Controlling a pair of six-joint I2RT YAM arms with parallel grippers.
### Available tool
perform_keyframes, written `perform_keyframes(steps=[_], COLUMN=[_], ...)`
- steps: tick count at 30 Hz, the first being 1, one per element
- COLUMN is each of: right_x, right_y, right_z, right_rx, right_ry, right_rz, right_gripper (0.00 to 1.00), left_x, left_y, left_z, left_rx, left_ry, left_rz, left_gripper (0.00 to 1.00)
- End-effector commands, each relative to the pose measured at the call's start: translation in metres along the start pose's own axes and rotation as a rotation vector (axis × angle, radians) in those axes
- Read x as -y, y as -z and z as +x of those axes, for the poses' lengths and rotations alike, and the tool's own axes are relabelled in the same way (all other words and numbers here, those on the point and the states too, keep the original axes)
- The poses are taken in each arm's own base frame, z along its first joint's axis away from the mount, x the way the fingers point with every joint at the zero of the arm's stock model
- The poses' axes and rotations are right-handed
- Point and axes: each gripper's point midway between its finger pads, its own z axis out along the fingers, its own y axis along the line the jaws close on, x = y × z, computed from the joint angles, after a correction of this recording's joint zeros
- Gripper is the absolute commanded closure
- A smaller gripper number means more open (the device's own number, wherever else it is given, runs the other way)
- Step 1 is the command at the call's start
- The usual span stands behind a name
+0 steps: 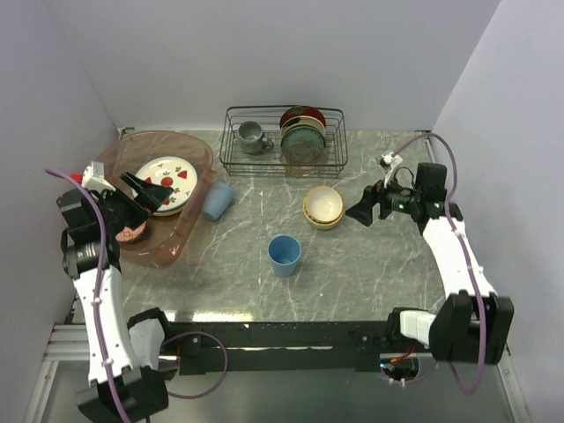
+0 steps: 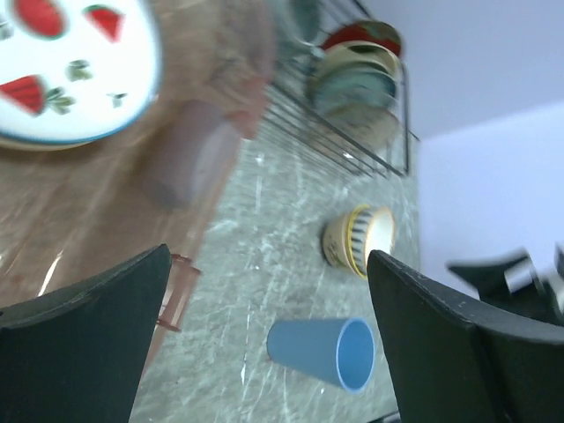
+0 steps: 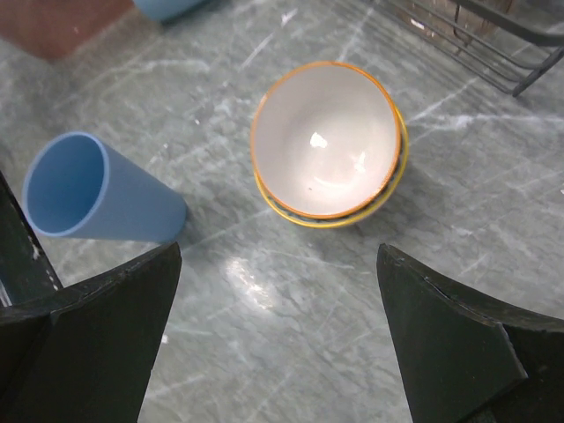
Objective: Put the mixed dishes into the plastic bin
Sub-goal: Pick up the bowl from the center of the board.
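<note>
The pinkish plastic bin (image 1: 179, 236) sits at the left and holds the white strawberry plate (image 1: 169, 181) and a red-patterned piece (image 1: 132, 232). My left gripper (image 1: 152, 191) hovers open and empty over the bin, near the plate (image 2: 62, 70). A light-blue cup (image 1: 218, 200) lies against the bin's right wall. Another light-blue cup (image 1: 284, 255) stands mid-table, also visible in both wrist views (image 2: 322, 351) (image 3: 92, 194). The cream bowl (image 1: 323, 206) (image 3: 326, 141) rests nested in a yellow-rimmed one. My right gripper (image 1: 359, 211) (image 3: 278, 264) is open just right of it, holding nothing.
A black wire rack (image 1: 282, 141) at the back holds a grey mug (image 1: 252, 136) and upright dark plates (image 1: 303, 134). Walls close in on the left, back and right. Bare marble tabletop (image 1: 379, 264) lies in front of the bowl.
</note>
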Motion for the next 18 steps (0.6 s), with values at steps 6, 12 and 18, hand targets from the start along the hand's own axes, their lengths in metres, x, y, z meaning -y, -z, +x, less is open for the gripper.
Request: perform_keyframes(steps=[6,12,18], right_x=[0.020,0.028,0.041], right_y=[-0.019,-0.035,-0.048], right_z=[-0.011,-0.013,-0.007], right_rx=[-0.150,-0.236,-0.332], right_ry=[0.086,0.097,0.114], right_rz=[0.014,0.038,0.065], right_gripper=[0.01,0.01,0.04], left_x=[0.041,0.047,0.045], left_y=[0.023,0.027,0.026], left_z=[0.035,0.059,0.073], left_rx=[-0.015,-0.033,-0.037], left_ry=[-0.210,-0.339,-0.396], left_rz=[0.292,0.362,0.403], left_gripper=[0.01,0.01,0.01])
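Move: The white bowl, nested on a yellow-rimmed one, lies about 9 cm ahead of the right hand, 10 cm to its left and 13 cm below. The upright blue cup stands roughly 22 cm to that hand's left and 4 cm back. The wire rack is some 29 cm ahead and 21 cm left. From the left hand the bowl is about 44 cm right, 5 cm ahead and 20 cm lower. Open right hand reaches forward about 5 cm, sinking, towards the bowl; left swings right and back some 8 cm. ##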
